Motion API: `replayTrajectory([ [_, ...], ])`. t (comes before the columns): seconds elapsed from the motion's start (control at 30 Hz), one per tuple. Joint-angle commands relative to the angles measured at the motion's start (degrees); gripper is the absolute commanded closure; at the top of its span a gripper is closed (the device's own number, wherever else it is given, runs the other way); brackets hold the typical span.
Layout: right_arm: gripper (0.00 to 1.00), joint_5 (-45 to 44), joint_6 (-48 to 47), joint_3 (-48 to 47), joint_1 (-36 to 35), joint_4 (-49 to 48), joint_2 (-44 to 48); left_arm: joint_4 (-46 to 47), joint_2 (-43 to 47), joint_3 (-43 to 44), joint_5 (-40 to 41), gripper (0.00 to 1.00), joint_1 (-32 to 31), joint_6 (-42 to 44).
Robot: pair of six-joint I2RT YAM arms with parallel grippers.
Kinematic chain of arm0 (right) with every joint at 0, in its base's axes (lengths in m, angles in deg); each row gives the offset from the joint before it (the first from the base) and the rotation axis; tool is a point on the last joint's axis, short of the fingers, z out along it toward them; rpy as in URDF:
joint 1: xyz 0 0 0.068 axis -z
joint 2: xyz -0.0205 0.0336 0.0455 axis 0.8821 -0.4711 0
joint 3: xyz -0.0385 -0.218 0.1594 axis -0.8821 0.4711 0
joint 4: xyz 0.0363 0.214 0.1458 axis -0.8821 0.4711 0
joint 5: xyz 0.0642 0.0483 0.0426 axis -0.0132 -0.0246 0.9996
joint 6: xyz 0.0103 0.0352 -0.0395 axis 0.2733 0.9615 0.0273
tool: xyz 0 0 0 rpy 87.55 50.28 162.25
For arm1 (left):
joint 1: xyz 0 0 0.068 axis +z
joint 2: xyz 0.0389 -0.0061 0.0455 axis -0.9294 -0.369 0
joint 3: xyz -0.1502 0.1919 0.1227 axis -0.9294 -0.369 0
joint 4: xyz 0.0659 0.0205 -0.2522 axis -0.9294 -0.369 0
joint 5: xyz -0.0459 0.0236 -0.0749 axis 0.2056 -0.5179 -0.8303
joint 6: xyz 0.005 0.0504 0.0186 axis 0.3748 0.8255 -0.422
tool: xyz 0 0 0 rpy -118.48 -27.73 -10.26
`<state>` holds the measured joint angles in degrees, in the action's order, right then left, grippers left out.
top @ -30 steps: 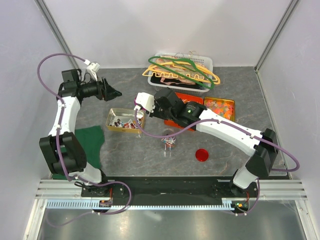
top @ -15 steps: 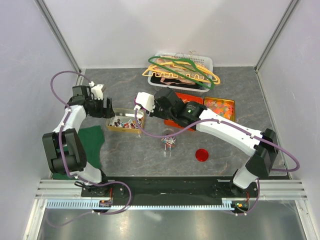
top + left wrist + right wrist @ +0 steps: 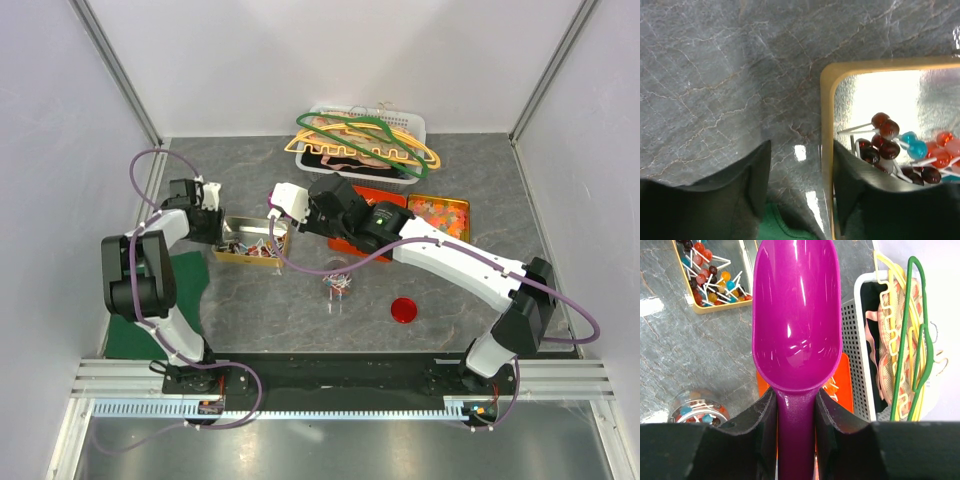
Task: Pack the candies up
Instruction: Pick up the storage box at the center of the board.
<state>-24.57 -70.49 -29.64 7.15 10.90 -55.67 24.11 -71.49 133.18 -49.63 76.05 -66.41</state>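
The candies (image 3: 890,145) are small round sweets on white sticks, red, blue and pink, lying in a gold tin (image 3: 826,150). My left gripper (image 3: 801,165) is open and straddles the tin's left end wall, one finger inside against the wall, the other outside and apart from it. From above the left gripper (image 3: 218,228) sits at the left end of the tin (image 3: 222,258). My right gripper (image 3: 796,400) is shut on the handle of an empty magenta scoop (image 3: 797,315), held above the table right of the tin. A glass jar (image 3: 338,283) with a few candies stands mid-table.
A white basket (image 3: 412,125) of plastic hangers stands at the back. An orange tray (image 3: 385,197) and a second gold tin (image 3: 440,212) lie under the right arm. A red lid (image 3: 403,310) lies right of the jar. A green cloth (image 3: 185,275) lies front left.
My left arm has swung in from the back left and come down onto the tin's left end, its jaws narrowing. The right arm and scoop have not moved.
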Motion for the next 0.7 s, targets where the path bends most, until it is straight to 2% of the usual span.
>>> replayTrajectory([
  [0.0, 1.0, -0.06, -0.22, -2.81, 0.25, -1.06, 0.44, 4.17, -0.4, -0.12, 2.19, 0.53, -1.46, 1.81],
  [0.23, 1.0, 0.3, -1.97, -4.04, -0.01, 1.4, -0.43, 4.52, -1.11, -1.52, 0.6, 0.6, -3.31, 3.48],
  [0.27, 1.0, 0.3, -2.67, -4.21, -0.1, 2.1, -0.61, 4.35, -1.11, -1.53, 0.78, 0.69, -3.75, 3.48],
  [0.33, 1.0, -0.84, -5.03, -4.91, -0.8, 3.51, -1.05, 4.26, -0.76, -1.79, 0.51, 0.79, -3.92, 3.74],
  [0.37, 1.0, -1.54, -5.83, -5.18, -0.98, 4.65, -1.31, 4.0, -0.58, -1.44, 0.51, 0.97, -4.27, 3.83],
  [0.5, 1.0, -4.62, -8.82, -7.63, -2.03, 7.9, -2.46, 2.68, 1.87, -0.56, -1.67, 0.98, -4.36, 3.48],
  [0.67, 1.0, -7.43, -10.41, -10.19, -2.56, 10.28, -2.81, -1.79, 4.34, 2.6, -11.68, 0.98, -4.54, 1.02],
])
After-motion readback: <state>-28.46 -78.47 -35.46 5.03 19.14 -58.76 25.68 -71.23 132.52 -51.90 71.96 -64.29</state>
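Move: The storage box, the gold-rimmed one with the lollipops, has its left wall already between my open left fingers; its middle lies about 10 cm to the right, 2 cm back and 2 cm below. The candy jar stands some 29 cm right and 11 cm back, and the green cloth is centred 15 cm left and 17 cm back. From my right hand, the box is roughly 12 cm left, 5 cm back and 20 cm below. I shut my half-open left fingers onto the storage box's left wall, near its far corner, pinching the thin rim between both pads. As they close, I slide my left hand about 3 cm to the right at unchanged height, turning it slightly clockwise, some 5 to 10 degrees. ##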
